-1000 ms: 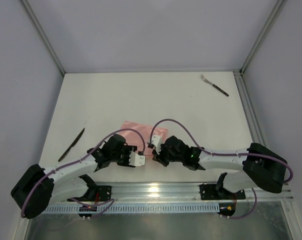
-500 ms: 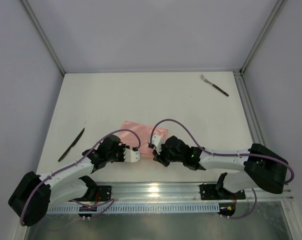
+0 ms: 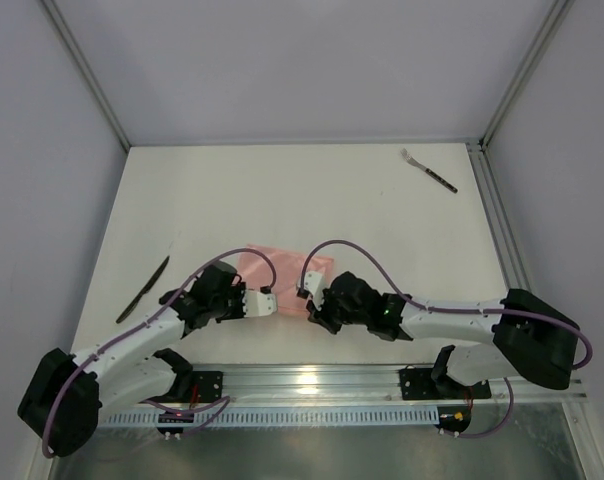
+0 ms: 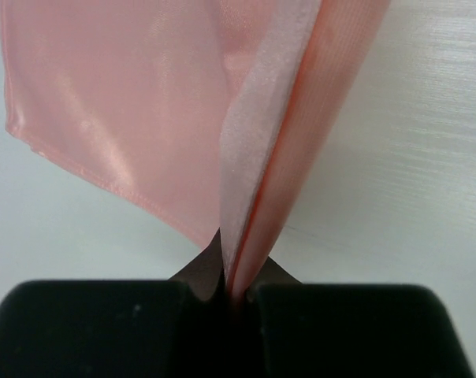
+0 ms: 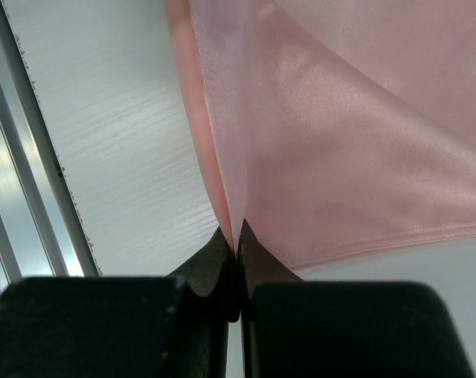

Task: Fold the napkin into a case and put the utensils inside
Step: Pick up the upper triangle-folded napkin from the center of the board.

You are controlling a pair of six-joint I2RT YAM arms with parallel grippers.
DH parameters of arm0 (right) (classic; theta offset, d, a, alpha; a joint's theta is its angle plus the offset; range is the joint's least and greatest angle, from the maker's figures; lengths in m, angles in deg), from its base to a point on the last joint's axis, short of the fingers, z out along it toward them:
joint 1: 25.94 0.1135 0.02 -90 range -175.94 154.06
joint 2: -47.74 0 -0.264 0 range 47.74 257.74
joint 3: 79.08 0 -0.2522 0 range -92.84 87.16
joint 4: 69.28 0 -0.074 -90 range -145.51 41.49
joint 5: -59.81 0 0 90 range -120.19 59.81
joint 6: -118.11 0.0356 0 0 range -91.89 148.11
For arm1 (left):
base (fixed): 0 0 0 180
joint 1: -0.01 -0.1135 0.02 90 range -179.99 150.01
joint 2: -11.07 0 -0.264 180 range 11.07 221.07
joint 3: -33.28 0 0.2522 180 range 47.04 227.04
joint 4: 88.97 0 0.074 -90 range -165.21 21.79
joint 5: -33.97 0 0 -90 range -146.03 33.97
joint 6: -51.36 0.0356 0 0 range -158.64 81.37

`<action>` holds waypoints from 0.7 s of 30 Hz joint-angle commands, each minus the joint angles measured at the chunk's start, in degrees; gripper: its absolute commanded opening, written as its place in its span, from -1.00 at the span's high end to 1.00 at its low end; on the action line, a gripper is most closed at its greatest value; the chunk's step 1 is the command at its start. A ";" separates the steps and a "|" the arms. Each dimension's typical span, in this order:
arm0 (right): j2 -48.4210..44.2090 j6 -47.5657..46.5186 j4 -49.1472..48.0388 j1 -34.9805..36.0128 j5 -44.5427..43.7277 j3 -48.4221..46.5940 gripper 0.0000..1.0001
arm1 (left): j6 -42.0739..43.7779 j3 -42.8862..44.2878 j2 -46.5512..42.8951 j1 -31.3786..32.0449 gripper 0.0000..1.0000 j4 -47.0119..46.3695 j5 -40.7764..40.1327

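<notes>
The salmon-pink napkin [image 3: 282, 266] lies near the table's front, between my two grippers. My left gripper [image 3: 269, 302] is shut on the napkin's near left corner, a pinched fold of napkin [image 4: 258, 181] rising from between its jaws. On the other side my right gripper [image 3: 300, 304] is shut on the near right corner, where the napkin [image 5: 317, 173] spreads away from the jaws. The fork [image 3: 429, 170], silvery head and dark handle, lies far off at the back right of the table. No folded case shows.
A dark slim knife-like utensil [image 3: 143, 289] lies at the left of the white table [image 3: 282, 200]. An aluminium rail [image 3: 312, 380] runs along the near edge under the arm bases. Grey walls close in the back and both sides.
My left gripper has moved forward to the napkin's near left corner and shut on it. The right gripper has kept its hold on the right corner, barely moving.
</notes>
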 commanded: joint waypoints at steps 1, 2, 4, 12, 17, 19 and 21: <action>-3.21 -1.28 3.37 -0.18 -1.13 -3.26 0.93 | -1.62 6.08 -0.59 -0.64 1.00 7.91 2.11; -3.74 -1.63 4.34 -0.09 -1.13 -5.00 0.92 | -1.62 7.39 -0.50 -0.64 1.00 10.03 2.28; -4.61 -2.34 8.82 -0.18 -1.13 -7.38 0.92 | -1.70 11.70 0.02 -0.64 1.00 16.69 2.46; -5.14 -4.98 27.27 1.14 2.90 -23.82 0.93 | 1.81 25.06 0.11 -0.82 1.00 37.63 1.15; -6.82 -2.87 32.12 2.98 4.75 -30.85 0.93 | 3.39 33.24 -1.03 -2.04 1.00 48.97 -0.78; -7.43 -2.34 33.26 4.21 4.58 -31.91 0.92 | 3.57 34.91 -1.12 -2.31 1.00 51.44 -1.49; -7.61 -1.29 34.06 5.87 4.32 -33.23 0.92 | 3.66 37.11 -1.38 -2.31 1.00 54.51 -2.81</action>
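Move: Both grippers already pinch the napkin's near edge, just above the board. The folded napkin's middle lies about 5 cm ahead and 9 cm right of the left gripper, a couple of centimetres below it. Seen from the right gripper, it is roughly 8 cm ahead, 4 cm left and some 2 cm lower. The knife lies clear, about 20 cm left of the left gripper and 3 cm farther out. Lift the napkin with both grippers together, quickly and mostly straight up off the board, the left about 13 cm and the right some 15 cm. Keep both pinches shut on the near edge. Let the pair drift a little left as they climb, easing back slightly late in the rise. ##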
